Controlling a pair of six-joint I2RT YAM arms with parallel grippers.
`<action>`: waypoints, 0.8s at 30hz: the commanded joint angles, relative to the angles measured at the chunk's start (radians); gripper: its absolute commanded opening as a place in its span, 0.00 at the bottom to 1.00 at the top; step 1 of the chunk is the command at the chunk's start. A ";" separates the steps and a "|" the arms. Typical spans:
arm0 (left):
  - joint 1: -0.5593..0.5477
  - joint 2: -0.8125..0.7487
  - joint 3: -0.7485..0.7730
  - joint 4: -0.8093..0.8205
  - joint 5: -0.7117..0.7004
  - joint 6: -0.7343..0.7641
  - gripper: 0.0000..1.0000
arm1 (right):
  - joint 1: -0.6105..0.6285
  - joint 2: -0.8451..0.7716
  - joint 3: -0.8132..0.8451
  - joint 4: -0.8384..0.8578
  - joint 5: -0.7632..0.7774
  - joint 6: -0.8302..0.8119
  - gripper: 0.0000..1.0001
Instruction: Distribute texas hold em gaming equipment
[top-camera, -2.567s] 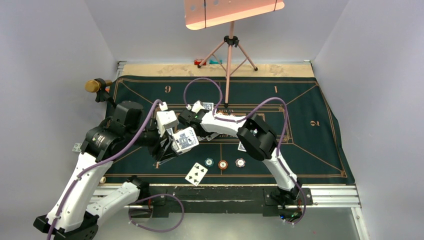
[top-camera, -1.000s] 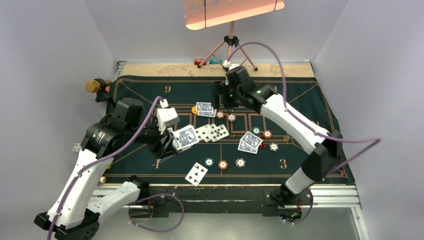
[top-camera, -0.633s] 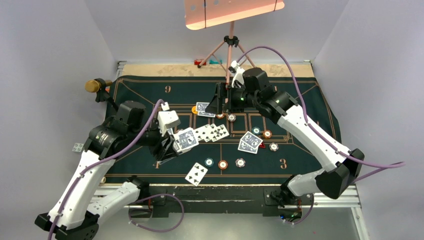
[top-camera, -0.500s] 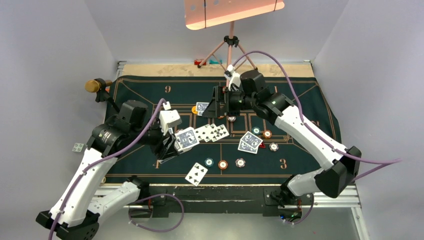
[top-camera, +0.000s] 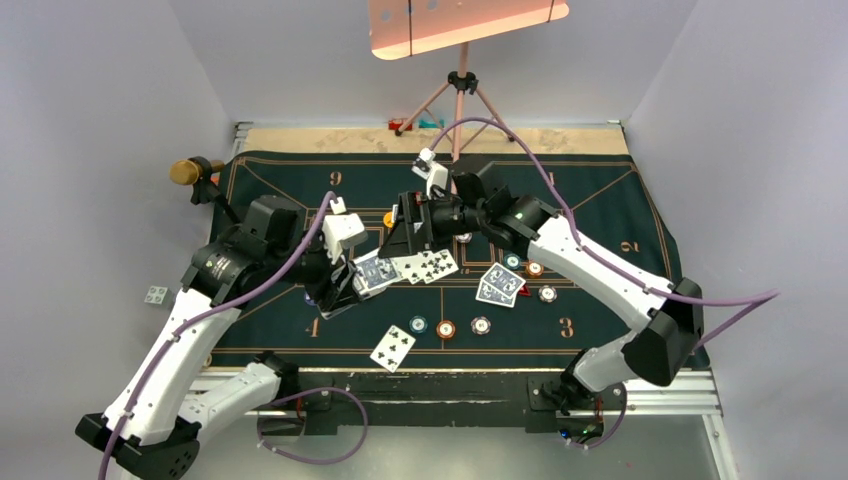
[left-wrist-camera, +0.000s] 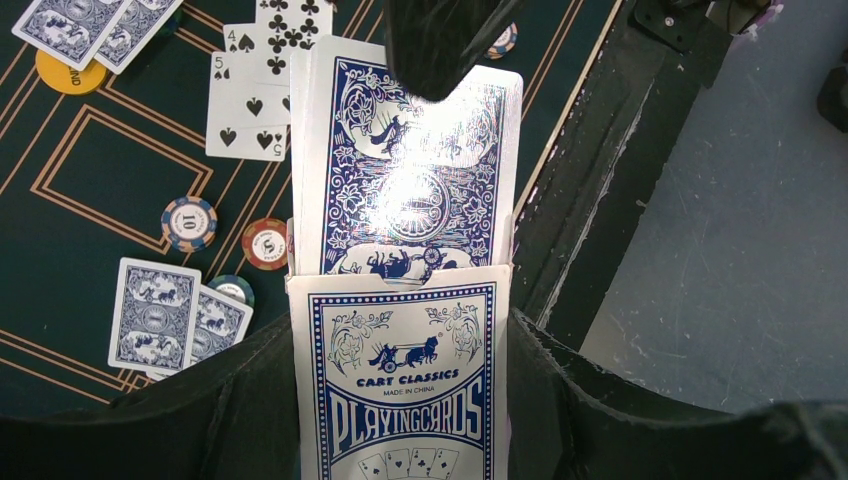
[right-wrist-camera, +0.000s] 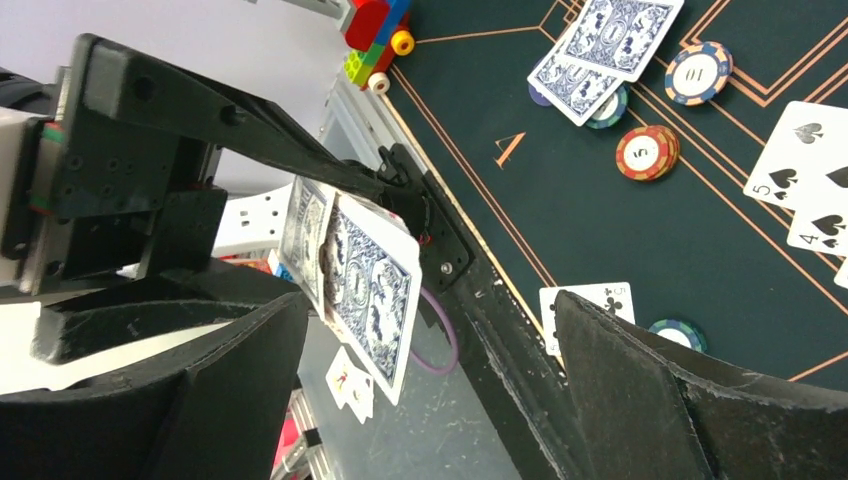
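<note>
My left gripper (top-camera: 352, 281) is shut on a blue and white playing-card box (left-wrist-camera: 400, 395), held above the mat's left half. Blue-backed cards (left-wrist-camera: 415, 180) stick out of the box's open end. My right gripper (top-camera: 408, 236) is open just beyond the deck, and one of its fingers (left-wrist-camera: 440, 40) overlaps the top card's far edge. In the right wrist view the deck (right-wrist-camera: 365, 285) stands between that gripper's spread fingers (right-wrist-camera: 230, 370). On the mat lie a face-up row of cards (top-camera: 427, 265), a face-down pair (top-camera: 500, 283), a five of clubs (top-camera: 393, 347) and chips (top-camera: 446, 328).
The dark green felt mat (top-camera: 600, 230) covers the table. A pink tripod (top-camera: 460, 100) stands at the back centre, with toy blocks (top-camera: 415, 124) beside it. A brass-coloured knob (top-camera: 185, 172) is at the mat's far left corner. More chips (top-camera: 535, 268) lie right of centre.
The right arm has swung from the far centre leftward and nearer, up to the deck, with its jaws spread a little wider. The left arm has shifted slightly, still holding the card box.
</note>
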 joint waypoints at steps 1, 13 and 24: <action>0.006 -0.008 0.017 0.062 0.006 -0.021 0.00 | 0.024 0.029 -0.011 0.073 -0.037 0.023 0.98; 0.007 -0.020 0.015 0.070 0.007 -0.035 0.00 | 0.063 0.040 -0.082 0.158 -0.068 0.069 0.98; 0.006 -0.025 0.037 0.067 0.013 -0.041 0.00 | 0.062 0.048 -0.092 0.125 -0.079 0.053 0.96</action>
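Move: The cards sticking out of the box lie some 5 cm back from the open right hand, 2 cm to its left and 4 cm lower. The left hand grips the box; the exposed cards are roughly 3 cm ahead of it, 5 cm right and 3 cm below. About 20 cm below the right hand, the face-up row centres 1 cm ahead and 6 cm right; the five of clubs is 17 cm back and 1 cm left, the green chip 12 cm back and 4 cm right. The right hand closes in on the cards held out by the left, its upper finger ending over the top card's back, touching or just short of it, and the other finger on the deck's far side. Wide open throughout, it travels about 5 cm down, left and back, mostly down, then nearly stops. The left hand keeps its grip on the box. ##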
